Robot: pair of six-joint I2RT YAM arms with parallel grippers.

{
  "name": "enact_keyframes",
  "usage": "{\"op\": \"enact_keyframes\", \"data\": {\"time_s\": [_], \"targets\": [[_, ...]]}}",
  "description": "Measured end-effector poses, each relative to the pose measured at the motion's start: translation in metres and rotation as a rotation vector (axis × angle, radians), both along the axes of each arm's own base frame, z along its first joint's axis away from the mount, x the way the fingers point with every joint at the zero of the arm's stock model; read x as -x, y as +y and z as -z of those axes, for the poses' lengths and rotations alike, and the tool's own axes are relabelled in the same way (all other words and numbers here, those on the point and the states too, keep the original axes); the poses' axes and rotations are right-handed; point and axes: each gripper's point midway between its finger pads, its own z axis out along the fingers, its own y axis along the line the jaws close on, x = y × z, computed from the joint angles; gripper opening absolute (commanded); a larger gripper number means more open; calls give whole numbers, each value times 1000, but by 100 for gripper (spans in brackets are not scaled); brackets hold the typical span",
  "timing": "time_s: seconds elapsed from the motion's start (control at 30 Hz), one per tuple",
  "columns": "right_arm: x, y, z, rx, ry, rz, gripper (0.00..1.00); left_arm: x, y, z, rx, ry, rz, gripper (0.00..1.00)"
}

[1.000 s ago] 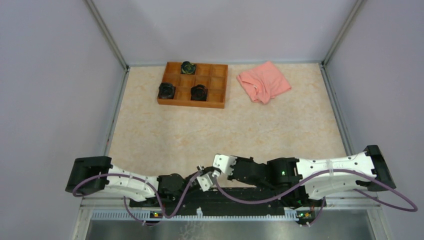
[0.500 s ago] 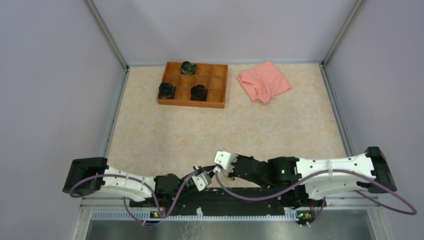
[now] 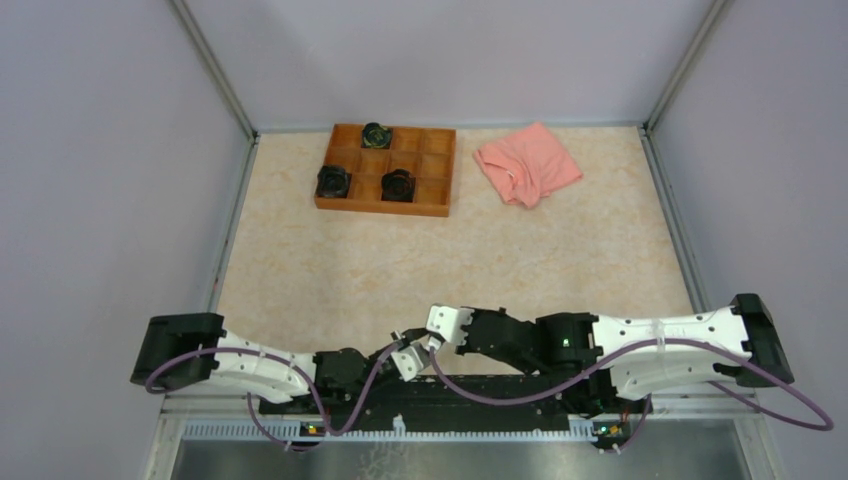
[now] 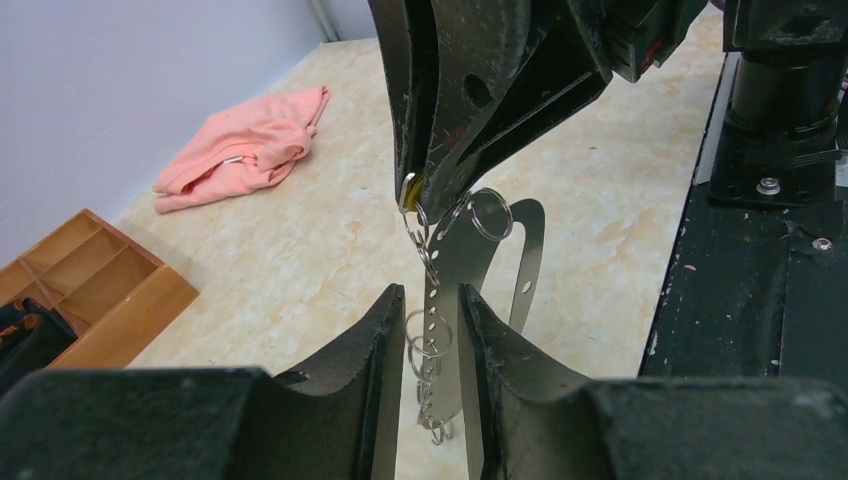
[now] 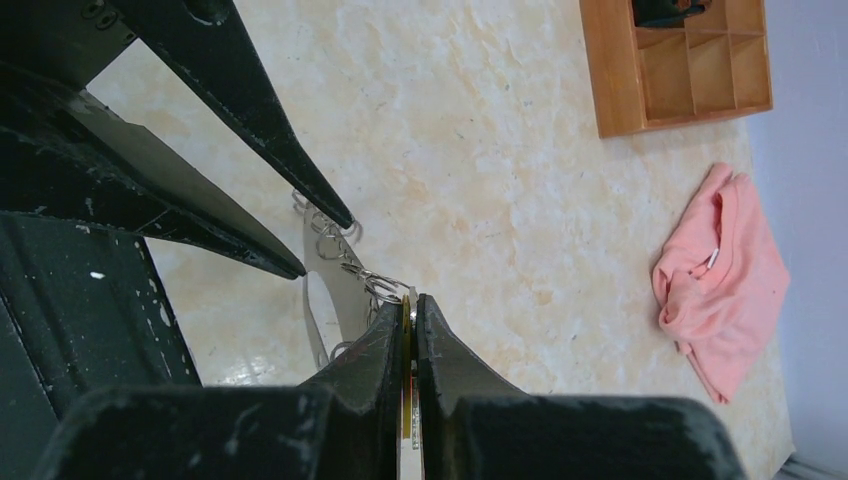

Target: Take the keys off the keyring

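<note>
My left gripper (image 4: 432, 292) is opening around the keyring (image 4: 460, 270), a flat silvery oval loop with small holes, which is upright above the table. Several small split rings (image 4: 425, 335) hang along it. My right gripper (image 5: 410, 298) is shut on the yellow-headed key (image 5: 406, 330), which is still joined to the keyring (image 5: 350, 295) by a split ring. The key's yellow head (image 4: 407, 190) shows at the right gripper's tips. In the top view both grippers, the left one (image 3: 405, 352) and the right one (image 3: 433, 335), meet at the table's near edge. Other keys are not visible.
A wooden compartment tray (image 3: 385, 207) with three black knobby objects (image 3: 333, 181) stands at the back. A pink cloth (image 3: 527, 162) lies at the back right. The black base rail (image 4: 760, 300) runs right beside the grippers. Metal frame walls enclose the table.
Both grippers shifted slightly left and away, then came back; they stay close together. The left gripper was shut and is now opening; the right grip is unchanged.
</note>
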Motion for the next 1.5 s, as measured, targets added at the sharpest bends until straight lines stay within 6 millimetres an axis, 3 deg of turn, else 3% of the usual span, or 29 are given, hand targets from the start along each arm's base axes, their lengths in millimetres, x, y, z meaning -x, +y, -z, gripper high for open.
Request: {"op": "enact_keyframes", "data": {"time_s": [1.07, 1.23, 1.5], "targets": [[8, 8, -9, -15, -16, -44, 0, -7, -6, -4, -20, -34, -39, 32], [10, 8, -8, -15, -15, -50, 0, -7, -7, -5, -15, -40, -41, 24], [10, 8, -8, -20, -10, -46, 0, -8, -8, -4, -19, -41, -47, 4]]}}
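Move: The small linked rings of the keyring lie about 2 cm ahead of the left hand and 2 cm to its right, about level with its parted fingertips. From the right hand they dangle about 2 cm below, 1 cm ahead and 1 cm left. The key is in the right fingers, about 3 cm right of the left hand, 1 cm ahead and 2 cm above. The grey holed plate hangs some 3 cm right of the left hand, level fore and aft, and 6 cm below. The left fingertips, a third open, end up pinching the small rings just under the right fingertips. The left hand eases barely 1 cm forward and to the right, then shuts almost fully late on. Meanwhile the right hand keeps its grip on the key and brings it to meet them, drifting about 1 cm back, left and up; neither wrist turns noticeably. ##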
